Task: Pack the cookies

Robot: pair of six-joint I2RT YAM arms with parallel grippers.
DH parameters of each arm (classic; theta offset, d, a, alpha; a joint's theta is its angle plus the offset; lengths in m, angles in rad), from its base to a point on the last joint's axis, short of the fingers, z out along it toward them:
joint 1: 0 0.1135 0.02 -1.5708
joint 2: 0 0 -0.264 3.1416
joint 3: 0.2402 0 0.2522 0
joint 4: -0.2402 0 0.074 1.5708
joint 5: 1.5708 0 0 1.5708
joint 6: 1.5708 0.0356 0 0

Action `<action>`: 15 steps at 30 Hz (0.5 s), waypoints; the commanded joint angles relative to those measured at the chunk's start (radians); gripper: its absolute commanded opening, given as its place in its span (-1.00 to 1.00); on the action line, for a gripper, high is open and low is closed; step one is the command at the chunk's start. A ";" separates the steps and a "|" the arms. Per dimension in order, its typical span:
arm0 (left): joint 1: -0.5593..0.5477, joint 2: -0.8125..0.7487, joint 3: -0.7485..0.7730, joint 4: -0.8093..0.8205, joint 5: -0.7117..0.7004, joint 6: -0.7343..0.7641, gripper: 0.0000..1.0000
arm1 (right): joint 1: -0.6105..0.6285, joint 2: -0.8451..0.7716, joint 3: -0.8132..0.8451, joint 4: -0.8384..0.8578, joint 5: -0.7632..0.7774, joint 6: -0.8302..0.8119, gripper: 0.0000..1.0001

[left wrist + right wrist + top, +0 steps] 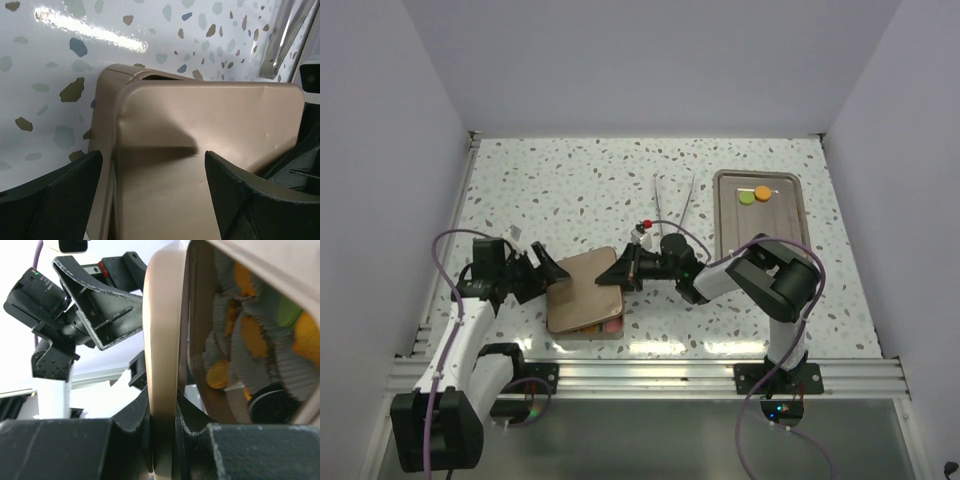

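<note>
A tan lid [582, 290] lies slanted over a tan box [605, 328], its right edge raised. My right gripper [625, 270] is shut on that edge, and the lid's rim [162, 340] runs between its pads [164, 440]. Inside the box [197, 350] sit orange cookies [252, 335], a green one [290, 310] and a black one [272, 405] in white paper cups. My left gripper [548, 272] stands open at the lid's left end, one finger over the lid's top and the other off its left edge. Two cookies, one orange [762, 193] and one green [747, 197], lie on a metal tray [798, 215].
Metal tongs [675, 205] lie on the speckled table behind the box, left of the tray. A small red-tipped object [647, 223] sits just behind my right wrist. White walls close the table on three sides.
</note>
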 commanded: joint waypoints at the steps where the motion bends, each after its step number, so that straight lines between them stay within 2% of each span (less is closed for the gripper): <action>1: 0.003 0.015 -0.027 0.051 0.022 -0.038 0.77 | 0.007 0.021 0.010 -0.052 0.029 -0.077 -1.00; 4: 0.001 0.033 -0.024 0.069 0.019 -0.040 0.76 | 0.007 0.021 0.021 -0.119 0.020 -0.106 -0.83; 6: -0.003 0.050 -0.021 0.080 0.010 -0.040 0.76 | 0.005 0.012 0.036 -0.197 0.016 -0.150 -0.55; 7: -0.006 0.055 -0.019 0.086 0.010 -0.041 0.75 | 0.007 0.003 0.041 -0.225 0.014 -0.178 -0.47; 9: -0.011 0.074 -0.016 0.097 0.004 -0.049 0.74 | 0.007 -0.009 0.046 -0.289 0.016 -0.200 -0.12; 11: -0.022 0.088 -0.008 0.115 0.002 -0.051 0.74 | 0.007 -0.029 0.058 -0.367 0.016 -0.239 0.08; 12: -0.026 0.097 0.002 0.117 -0.008 -0.052 0.74 | 0.007 -0.035 0.061 -0.391 0.017 -0.253 0.25; 15: -0.035 0.119 0.018 0.124 -0.022 -0.046 0.74 | 0.007 -0.061 0.072 -0.469 0.023 -0.295 0.40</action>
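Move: The lid sits askew over the cookie box. Its middle is about 3 cm back and 7 cm to the right of my left hand, a touch below it. From my right hand, which is pinching its right edge, that middle is some 4 cm back, 7 cm left and 3 cm lower. The box's middle is 4 cm back and 6 cm left of my right hand, about 9 cm down. The pink cookie shows roughly 12 cm straight back of that hand, 9 cm below. I let go of the lid with my right hand: still gripping, it lowers the lid's right edge towards the box, dropping about 3 cm in all as its fingers spread wide, then eases up nearly 1 cm, fingertips dipping some 10 degrees. My left hand, open throughout, sinks about 2 cm onto the lid's left side near the far corner, one finger coming to press down on the lid and the other outside its edge. ##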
